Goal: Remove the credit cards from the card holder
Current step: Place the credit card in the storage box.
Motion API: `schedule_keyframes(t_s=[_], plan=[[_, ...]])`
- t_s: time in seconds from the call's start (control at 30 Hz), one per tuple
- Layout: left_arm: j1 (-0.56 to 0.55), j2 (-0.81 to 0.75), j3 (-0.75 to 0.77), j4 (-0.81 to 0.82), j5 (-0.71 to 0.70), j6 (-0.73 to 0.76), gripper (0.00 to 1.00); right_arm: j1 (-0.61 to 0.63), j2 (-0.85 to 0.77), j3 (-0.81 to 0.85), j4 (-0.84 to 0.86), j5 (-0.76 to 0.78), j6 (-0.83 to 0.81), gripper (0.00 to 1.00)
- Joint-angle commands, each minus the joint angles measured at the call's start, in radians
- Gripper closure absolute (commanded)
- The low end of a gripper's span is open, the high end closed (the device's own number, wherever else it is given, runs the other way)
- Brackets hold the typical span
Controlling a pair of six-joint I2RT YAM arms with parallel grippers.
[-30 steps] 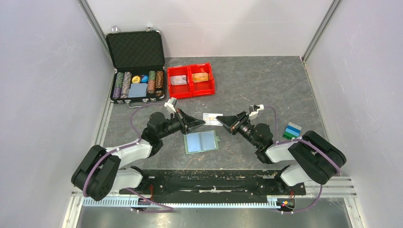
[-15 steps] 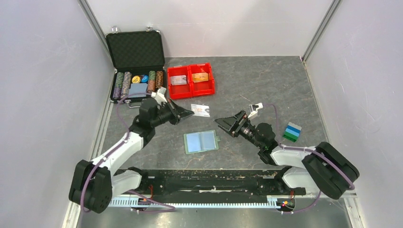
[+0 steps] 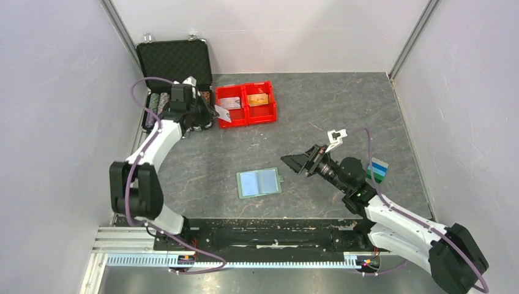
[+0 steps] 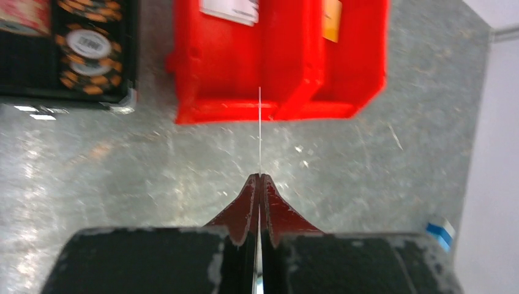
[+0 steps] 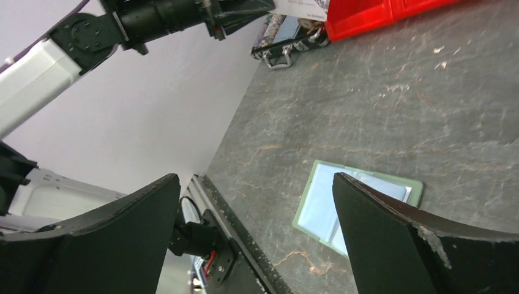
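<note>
The card holder lies open and flat on the table, its pale blue pockets facing up; the right wrist view shows the card holder between my right fingers. My left gripper is shut on a whitish credit card, held over the near left corner of the red bin. In the left wrist view the card is a thin edge-on line rising from the gripper. Inside the bin lie a whitish card and an orange card. My right gripper hovers open and holds nothing, right of the holder.
An open black poker-chip case stands left of the red bin, close to my left wrist. A blue and green block stack sits at the right, behind my right arm. Pale walls close in the table on three sides.
The right gripper opened and let go of the whitish card, then stayed about where it was. The left arm carried the card from the table's middle to the red bin.
</note>
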Motion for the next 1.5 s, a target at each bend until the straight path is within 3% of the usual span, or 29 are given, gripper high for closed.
schedule_keyframes(t_s=[0.0,0.2,0.47,1.47], plan=[[0.017,0.120,0.125,-0.013,-0.071,0.101,0.98,-0.002,-0.066,0.086,-0.157,0.077,-0.143,0.02],[0.021,0.289,0.257,0.043,-0.027,0.101,0.98,-0.002,-0.090,0.100,-0.201,0.114,-0.164,0.02],[0.022,0.407,0.318,0.131,0.011,0.101,0.98,-0.001,-0.045,0.126,-0.212,0.115,-0.175,0.02],[0.023,0.602,0.467,0.223,0.042,0.101,0.98,-0.002,-0.024,0.186,-0.299,0.169,-0.218,0.02]])
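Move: The left hand holds the credit card. The storage box's left compartment, where the card is going, is centred about 14 cm ahead of this hand, 5 cm right and 14 cm below. The right compartment's centre is 15 cm ahead and 17 cm right; the chip case's is 12 cm ahead and 16 cm left. From the right hand, the left compartment is roughly 32 cm ahead, 20 cm left and 16 cm below. The left hand carries the pinched card about 14 cm forward and 7 cm down over the box's left compartment. ##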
